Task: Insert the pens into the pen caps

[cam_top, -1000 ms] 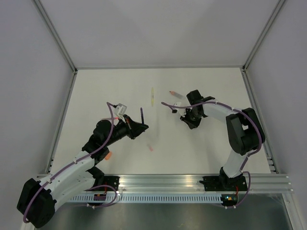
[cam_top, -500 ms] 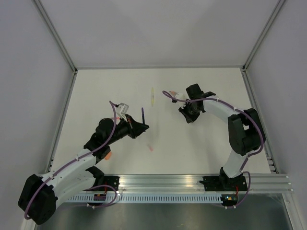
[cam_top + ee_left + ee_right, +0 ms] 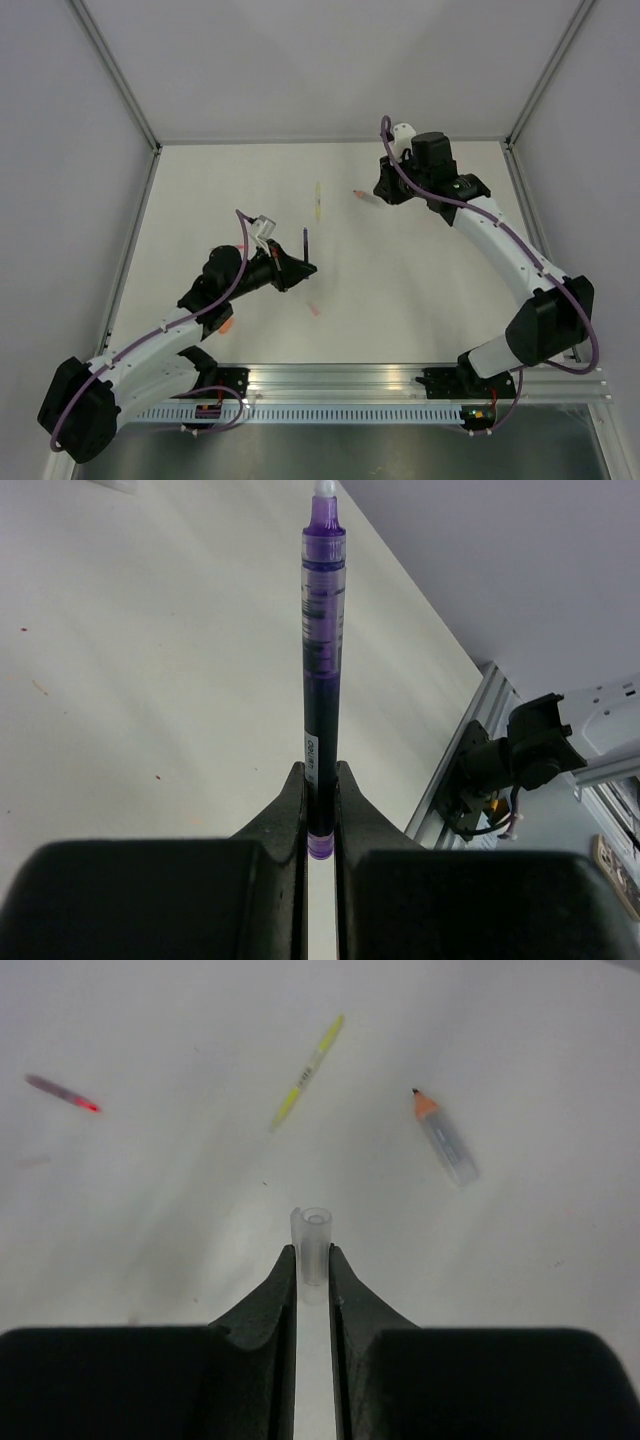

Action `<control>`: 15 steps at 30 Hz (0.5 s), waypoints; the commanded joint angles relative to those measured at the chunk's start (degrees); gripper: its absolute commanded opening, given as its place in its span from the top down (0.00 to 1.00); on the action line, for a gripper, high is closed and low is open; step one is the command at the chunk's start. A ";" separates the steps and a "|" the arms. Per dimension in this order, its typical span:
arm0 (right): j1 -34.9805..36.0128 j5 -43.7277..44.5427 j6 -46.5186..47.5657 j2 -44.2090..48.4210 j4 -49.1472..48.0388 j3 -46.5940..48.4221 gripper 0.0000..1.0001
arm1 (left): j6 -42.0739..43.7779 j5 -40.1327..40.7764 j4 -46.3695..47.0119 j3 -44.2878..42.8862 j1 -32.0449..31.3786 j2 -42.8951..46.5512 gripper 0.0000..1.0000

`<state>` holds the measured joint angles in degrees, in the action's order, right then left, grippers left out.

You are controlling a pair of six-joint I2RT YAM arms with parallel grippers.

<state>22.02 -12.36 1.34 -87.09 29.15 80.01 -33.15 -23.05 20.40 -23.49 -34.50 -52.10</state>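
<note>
My left gripper (image 3: 320, 770) is shut on the lower end of a dark purple pen (image 3: 322, 650), which stands up out of the fingers. From above, that gripper (image 3: 303, 268) hovers left of centre with the purple pen (image 3: 305, 242) held. My right gripper (image 3: 312, 1252) is shut on a pale translucent pen cap (image 3: 313, 1240) with its open mouth facing away, and it is raised over the far table (image 3: 384, 191). Flat on the table lie a yellow pen (image 3: 318, 201) and a grey pen with an orange tip (image 3: 365, 196), both also in the right wrist view: yellow pen (image 3: 308, 1070), grey pen (image 3: 446, 1142).
A small pink cap (image 3: 314, 309) lies near the table's middle front. An orange cap (image 3: 226, 324) sits beside the left arm. A blurred pinkish piece (image 3: 62, 1091) shows at the left of the right wrist view. Metal frame rails (image 3: 128, 250) edge the table.
My right arm has lifted off the table and swung toward the far edge with the cap still held. My left gripper drifted slightly right with the purple pen.
</note>
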 commanded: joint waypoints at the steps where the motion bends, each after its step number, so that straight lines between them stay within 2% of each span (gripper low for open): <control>1: 3.54 -0.31 -15.74 7.08 -10.75 -3.51 1.00 | 1.42 -4.20 4.64 -2.00 -1.09 0.50 0.98; 5: 5.05 -0.20 -27.95 13.95 -28.21 -12.49 1.00 | 0.98 -6.21 6.14 -2.09 -1.18 -0.37 0.98; 7: 5.57 -0.73 -33.91 16.93 -32.99 -16.61 1.00 | 0.80 -7.18 6.40 -2.27 -1.27 -0.81 0.98; 11: 7.42 -1.87 -40.27 20.37 -43.26 -22.52 1.00 | 0.45 -9.47 8.07 -2.44 -1.36 -1.60 0.98; 15: 10.32 -1.96 -43.18 21.78 -49.44 -27.52 1.00 | -0.16 -12.37 9.65 -2.53 -1.80 -2.13 0.98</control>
<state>30.39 -13.19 -34.98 -66.72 -9.06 55.18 -33.21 -31.44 25.19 -23.64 -35.77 -54.02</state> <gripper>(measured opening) 0.180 0.077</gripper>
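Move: The right hand already grips the clear cap; the purple pen, held tip-up in the left hand, has its middle about 14 cm back and 15 cm to the left of it, near its height. On the table some 22 cm below the right hand, the orange-tipped marker lies about 16 cm ahead and 1 cm left, the yellow pen about 17 cm ahead and 14 cm left. From the left hand the cap is roughly 17 cm ahead, 15 cm right and 4 cm higher. Right hand lifts the cap about 9 cm, back and left towards the pen, fingers tipping level; left eases back. ##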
